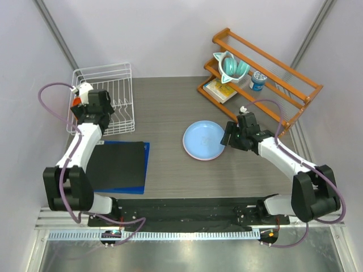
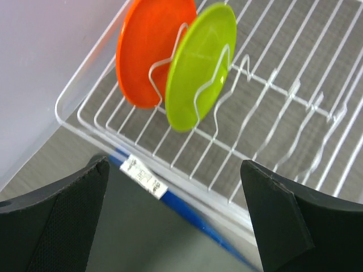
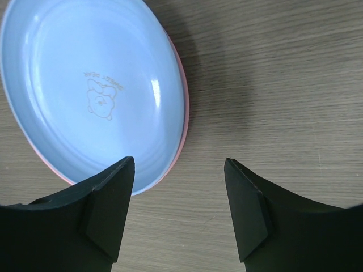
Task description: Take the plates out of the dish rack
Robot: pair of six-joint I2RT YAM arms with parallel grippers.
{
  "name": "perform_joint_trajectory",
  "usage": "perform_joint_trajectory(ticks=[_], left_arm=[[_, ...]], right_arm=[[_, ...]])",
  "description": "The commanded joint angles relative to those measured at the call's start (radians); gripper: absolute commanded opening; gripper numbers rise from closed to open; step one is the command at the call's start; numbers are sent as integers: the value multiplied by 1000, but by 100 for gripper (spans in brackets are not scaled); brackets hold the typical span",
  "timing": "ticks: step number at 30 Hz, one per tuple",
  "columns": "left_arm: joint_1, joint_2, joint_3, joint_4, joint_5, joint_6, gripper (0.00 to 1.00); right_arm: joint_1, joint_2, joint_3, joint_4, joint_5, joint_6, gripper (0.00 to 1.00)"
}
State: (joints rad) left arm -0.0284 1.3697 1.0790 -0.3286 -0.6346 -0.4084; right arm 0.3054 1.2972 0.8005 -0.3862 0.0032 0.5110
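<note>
The white wire dish rack [image 1: 116, 76] stands at the back left. In the left wrist view an orange plate [image 2: 148, 51] and a lime green plate [image 2: 198, 68] stand upright side by side between the tines of the dish rack [image 2: 283, 85]. My left gripper [image 1: 97, 112] hovers over the rack's near edge, open [image 2: 176, 212] and empty, short of both plates. The light blue plate [image 1: 204, 139] lies flat mid-table, stacked on the pink plate [image 3: 183, 107], of which only the rim shows. My right gripper [image 1: 231, 136] is open [image 3: 178, 209] just off the blue plate's [image 3: 93, 90] right edge, holding nothing.
A black mat with a blue edge [image 1: 120, 165] lies in front of the dish rack. The orange-brown wooden shelf rack [image 1: 266, 85] stands at the back right, holding a teal cup [image 1: 231, 65], a small can [image 1: 258, 81] and a yellow packet [image 1: 220, 89].
</note>
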Motion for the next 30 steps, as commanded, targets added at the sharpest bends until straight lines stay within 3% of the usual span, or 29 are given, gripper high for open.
perform_joint_trajectory(ticks=[1, 7, 8, 16, 23, 28, 30], left_arm=[[77, 92, 116, 100, 81, -1, 98], [133, 246, 199, 91, 99, -30, 95], [146, 253, 188, 146, 151, -35, 95], [242, 339, 222, 138, 295, -60, 89], [269, 374, 222, 160, 380, -76, 53], [275, 387, 202, 168, 401, -89, 34], [275, 381, 184, 175, 400, -90, 31]], right_arm=[[-2, 68, 60, 61, 11, -34, 70], [-8, 187, 109, 105, -55, -48, 70], [-11, 201, 118, 110, -71, -48, 70], [-14, 248, 169, 122, -89, -63, 69], [-22, 168, 131, 122, -81, -72, 69], [-29, 126, 109, 118, -77, -75, 70], [-31, 120, 108, 115, -75, -75, 70]])
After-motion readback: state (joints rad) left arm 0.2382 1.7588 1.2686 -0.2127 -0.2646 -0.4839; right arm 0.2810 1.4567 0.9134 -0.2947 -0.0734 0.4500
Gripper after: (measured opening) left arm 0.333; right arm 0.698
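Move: The green plate stands in the dish rack about 14 cm ahead of the left hand, 6 cm to its left and 8 cm below. The orange plate is 5 cm left of it and 1 cm farther out; the black mat lies some 10 cm behind this hand, 5 cm right and 16 cm below. The blue plate's middle is about 4 cm ahead of the right hand, 11 cm left and 4 cm below, with the pink plate directly under it. The left fingers come around the green plate's near rim and close from wide open to about a third, one on each side. To get there the hand first reaches forward and left, then sinks, about 8 cm forward, 6 left and 7 down, rolling some 15 degrees left side down. The right hand, still part open, dips 3 cm while easing 4 cm forward along the blue plate's right side, then rises again. ##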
